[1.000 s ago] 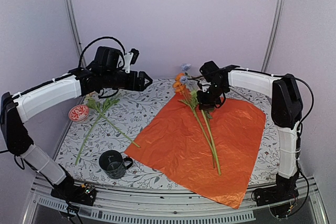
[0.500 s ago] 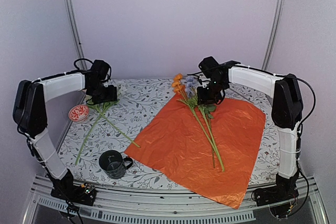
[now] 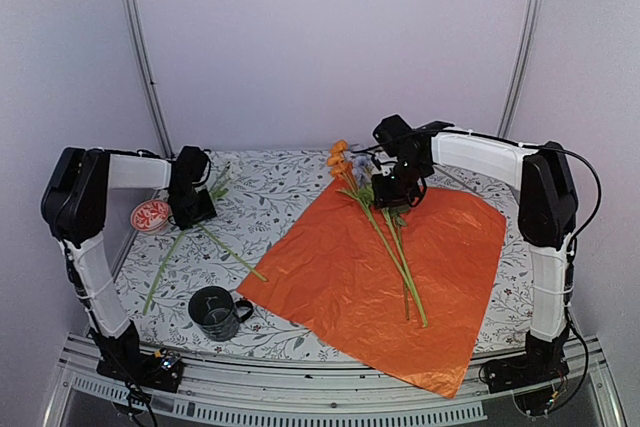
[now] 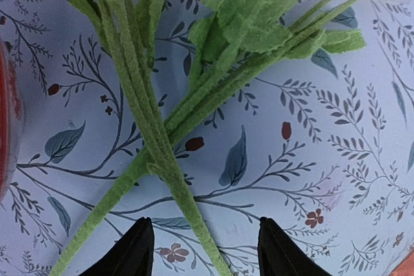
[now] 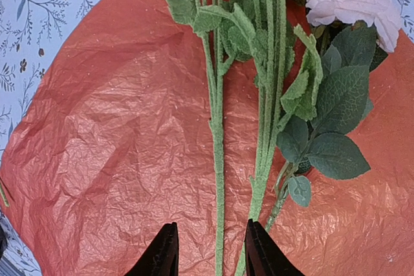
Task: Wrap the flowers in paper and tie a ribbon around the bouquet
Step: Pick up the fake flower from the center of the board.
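The paper (image 3: 400,277) lies flat, orange-red side up, on the right half of the table. Several flowers (image 3: 385,232) lie on it, heads toward the back. My right gripper (image 3: 392,197) hovers just above their upper stems. In the right wrist view it (image 5: 210,254) is open, with one green stem (image 5: 217,159) running between its fingers and pink heads (image 5: 352,1) beyond. Two more flower stems (image 3: 185,232) lie crossed on the cloth at the left. My left gripper (image 4: 207,256) is open low over them, a stem (image 4: 191,224) between its fingers (image 4: 132,253). The ribbon and a wrapped bouquet are out of view.
A black mug (image 3: 218,312) stands near the front left, beside the paper's corner. A red-and-white dish (image 3: 150,215) sits at the left edge, close to my left gripper (image 3: 190,212). The leafy printed tablecloth (image 3: 270,197) covers the table.
My left arm swung down from mid-air to the crossed stems at the left, its jaws narrowing. My right gripper opened off the flowers, which settled onto the paper.
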Controlling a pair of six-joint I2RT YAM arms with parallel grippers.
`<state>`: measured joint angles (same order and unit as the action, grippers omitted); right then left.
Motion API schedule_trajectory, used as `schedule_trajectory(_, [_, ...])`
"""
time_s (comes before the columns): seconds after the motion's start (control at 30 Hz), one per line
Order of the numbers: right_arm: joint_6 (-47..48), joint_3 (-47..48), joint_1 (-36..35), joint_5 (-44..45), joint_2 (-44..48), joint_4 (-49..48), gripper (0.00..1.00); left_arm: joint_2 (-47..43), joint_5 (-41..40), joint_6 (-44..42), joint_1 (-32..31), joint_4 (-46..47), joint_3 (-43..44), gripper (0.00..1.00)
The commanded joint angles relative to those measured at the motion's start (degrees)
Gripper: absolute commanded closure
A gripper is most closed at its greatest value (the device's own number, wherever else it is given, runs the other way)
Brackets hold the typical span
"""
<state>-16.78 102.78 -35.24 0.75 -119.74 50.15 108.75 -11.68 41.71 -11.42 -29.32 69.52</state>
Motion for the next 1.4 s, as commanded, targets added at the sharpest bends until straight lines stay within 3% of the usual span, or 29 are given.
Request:
schedule_trajectory(0.0, [0.79, -0.63, -0.09, 1.40, 2.71, 0.48, 0.63, 3.24, 1.35, 1.46, 1.77, 1.74, 1.41, 0.45])
schedule_trajectory(0.23, [1.39, -1.83, -0.18, 2.73, 3.11, 0.98, 0.63, 9.75, 3.89, 0.20, 2.09, 2.34, 3.59, 0.50])
schedule_trajectory(0.3, [1.32, -2.02, -0.18, 2.85, 3.39, 1.04, 0.63, 10.45, 4.17, 0.21, 2.29, 2.29, 3.61, 0.59])
schedule_trajectory(0.43, [1.32, -2.15, -0.26, 3.14, 3.96, 1.06, 0.63, 9.72, 5.69, 0.71, 2.36, 3.14, 2.16, 0.91])
schedule_trajectory(0.53, [1.47, -2.15, -0.26, 3.55, 4.16, 1.09, 0.63, 7.54, 7.56, 1.11, 2.26, 5.31, -0.34, 0.99])
schedule_trajectory(0.8, [1.47, -2.06, -0.31, 3.64, 4.33, 1.27, 0.63, -3.72, 9.50, 2.66, -0.07, 10.88, -3.72, 1.00])
schedule_trajectory(0.93, [1.47, -2.04, -0.27, 3.13, 5.80, 0.69, 0.63, -12.13, 3.74, 1.10, -3.39, 13.01, -2.73, 1.00])
schedule_trajectory(1.07, [1.87, -2.24, -0.29, 0.23, 9.10, -2.08, 0.63, -22.08, -3.72, -6.25, -10.01, 18.76, -1.76, 1.00])
schedule_trajectory(1.2, [5.27, -4.11, -1.19, -9.19, 15.72, -11.00, 0.63, -29.78, -3.36, -16.41, -17.74, 28.67, -2.16, 1.00])
schedule_trajectory(1.37, [7.13, -15.75, -3.34, -34.18, 29.84, -38.74, 0.59, -35.39, 14.62, -26.08, -26.83, 42.70, -4.77, 1.00])
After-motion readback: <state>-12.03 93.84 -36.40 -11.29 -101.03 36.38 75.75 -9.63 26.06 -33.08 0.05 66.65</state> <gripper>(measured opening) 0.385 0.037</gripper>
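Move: The stem of the peach flower lies almost between the left hand's open fingers, about 3 cm ahead and 2 cm below them. The second flower crosses that stem some 4 cm ahead and 3 cm to the left; the red-patterned bowl is about 15 cm left and 4 cm ahead, and the mug roughly 28 cm back and 12 cm right. From the right hand, the stem is about 58 cm left, 4 cm ahead and 9 cm down. The left fingers, dipping some 2 cm and edging 3 cm forward over the table, close on the peach flower's stem and pinch it; the hand eases back a little, then sweeps up about 34 cm and well to the right, swinging its fingers up from pointing down to nearly level while turning clockwise. Late on, the empty right hand rises about 13 cm off the bouquet, rolling, its fingers still part-open. ##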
